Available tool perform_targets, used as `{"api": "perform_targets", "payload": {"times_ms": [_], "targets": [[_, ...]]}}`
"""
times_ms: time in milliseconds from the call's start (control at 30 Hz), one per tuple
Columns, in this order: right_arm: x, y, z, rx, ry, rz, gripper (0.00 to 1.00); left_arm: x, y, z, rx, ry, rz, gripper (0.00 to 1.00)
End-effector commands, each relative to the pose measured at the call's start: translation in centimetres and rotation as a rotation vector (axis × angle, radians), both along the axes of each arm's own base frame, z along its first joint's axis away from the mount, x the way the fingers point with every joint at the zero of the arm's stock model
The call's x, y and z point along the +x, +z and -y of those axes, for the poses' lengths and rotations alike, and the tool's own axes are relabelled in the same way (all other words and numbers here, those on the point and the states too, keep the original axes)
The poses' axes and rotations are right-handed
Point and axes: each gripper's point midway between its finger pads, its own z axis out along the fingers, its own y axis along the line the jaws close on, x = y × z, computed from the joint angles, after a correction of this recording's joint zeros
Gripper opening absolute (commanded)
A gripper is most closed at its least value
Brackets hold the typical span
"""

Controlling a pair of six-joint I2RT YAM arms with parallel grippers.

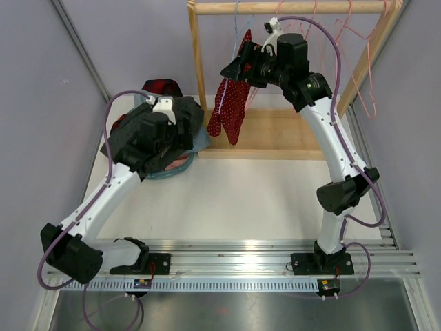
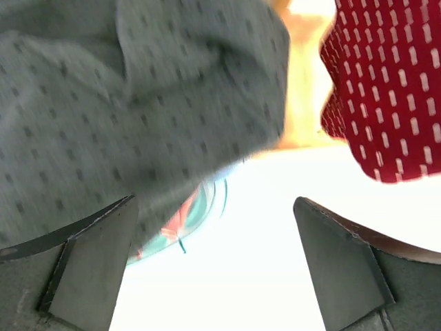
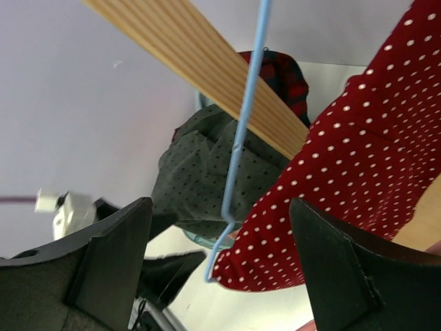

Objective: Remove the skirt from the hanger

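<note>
A red skirt with white dots (image 1: 231,103) hangs from a light blue wire hanger (image 1: 238,31) on the wooden rack rail (image 1: 289,7). My right gripper (image 1: 231,69) is open just right of the skirt's top, near the hanger; in the right wrist view the hanger wire (image 3: 238,148) and skirt (image 3: 344,186) lie between its open jaws (image 3: 220,248). My left gripper (image 1: 191,134) is open and empty, well above the table left of the skirt's hem; its view shows the skirt (image 2: 389,89) at the upper right and grey dotted cloth (image 2: 138,103) above.
A teal basket (image 1: 196,148) heaped with grey dotted and dark clothes (image 1: 158,124) sits at the left, under my left arm. The wooden rack's base (image 1: 275,134) and post (image 1: 198,62) stand to the right of it. Pink hangers (image 1: 362,48) hang at the right.
</note>
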Motion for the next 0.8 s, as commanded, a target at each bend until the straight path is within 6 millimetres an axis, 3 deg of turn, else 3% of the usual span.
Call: {"api": "perform_targets", "payload": {"times_ms": [0, 33, 167, 233, 300, 333, 367, 500, 567, 700, 767], "targets": [[1.2, 1.0, -0.3, -0.018, -0.048, 0.069, 0.87, -1.8, 0.9, 0.6, -0.027, -0.033, 0.036, 0.99], [1.2, 0.8, -0.9, -0.015, -0.041, 0.066, 0.86, -2.3, 1.6, 0.9, -0.036, -0.046, 0.059, 0.99], [1.6, 0.1, -3.3, 0.016, -0.016, 0.055, 0.77, -2.9, 1.2, 1.3, -0.025, -0.073, 0.070, 0.99], [1.5, -0.1, -4.7, 0.023, -0.001, 0.057, 0.67, -2.9, 0.7, 1.3, -0.018, -0.077, 0.058, 0.99], [1.4, -0.2, -5.2, 0.026, 0.003, 0.055, 0.46, -2.9, 0.4, 1.3, -0.017, -0.077, 0.050, 0.99], [1.5, -0.3, -5.4, 0.030, 0.002, 0.054, 0.16, -2.9, 0.4, 1.4, -0.018, -0.081, 0.055, 0.99], [1.4, -0.2, -5.5, 0.032, 0.001, 0.053, 0.03, -3.1, 0.0, 1.4, -0.013, -0.082, 0.048, 0.99], [0.5, 0.8, -4.5, 0.024, -0.024, 0.066, 0.00, -3.3, 0.1, 1.4, -0.008, -0.090, 0.055, 0.99], [-0.8, 2.4, -3.4, 0.022, -0.037, 0.096, 0.00, -3.5, 0.6, 1.7, -0.009, -0.106, 0.069, 0.99], [-3.2, 5.4, -1.5, 0.035, -0.051, 0.140, 0.00, -4.8, 4.7, 4.1, -0.051, -0.232, 0.184, 0.99], [-4.9, 7.2, -0.6, 0.058, -0.047, 0.163, 0.00, -6.8, 7.6, 7.2, -0.121, -0.397, 0.282, 0.99]]}}
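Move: The blue hanger's near lower rod, with the red polka-dot skirt hanging from it, is about 5 cm left of the right hand, 1 cm ahead and 4 cm lower. The skirt's middle lies roughly 4 cm ahead, 1 cm left and 12 cm below; the frame's left post stands some 13 cm left and 7 cm ahead, its middle about 10 cm lower. From the left hand, that rod is about 11 cm right, 9 cm ahead and 13 cm higher. The blue hanger's near lower rod is met by the right hand coming left about 5 cm and down some 4 cm with open fingers, which shut and pinch it; keeping hold, the hand then draws a couple of centimetres back and right, rising slightly. The left hand, empty and wide open, backs off about 5 cm and drifts right, turning some 10 degrees clockwise. ##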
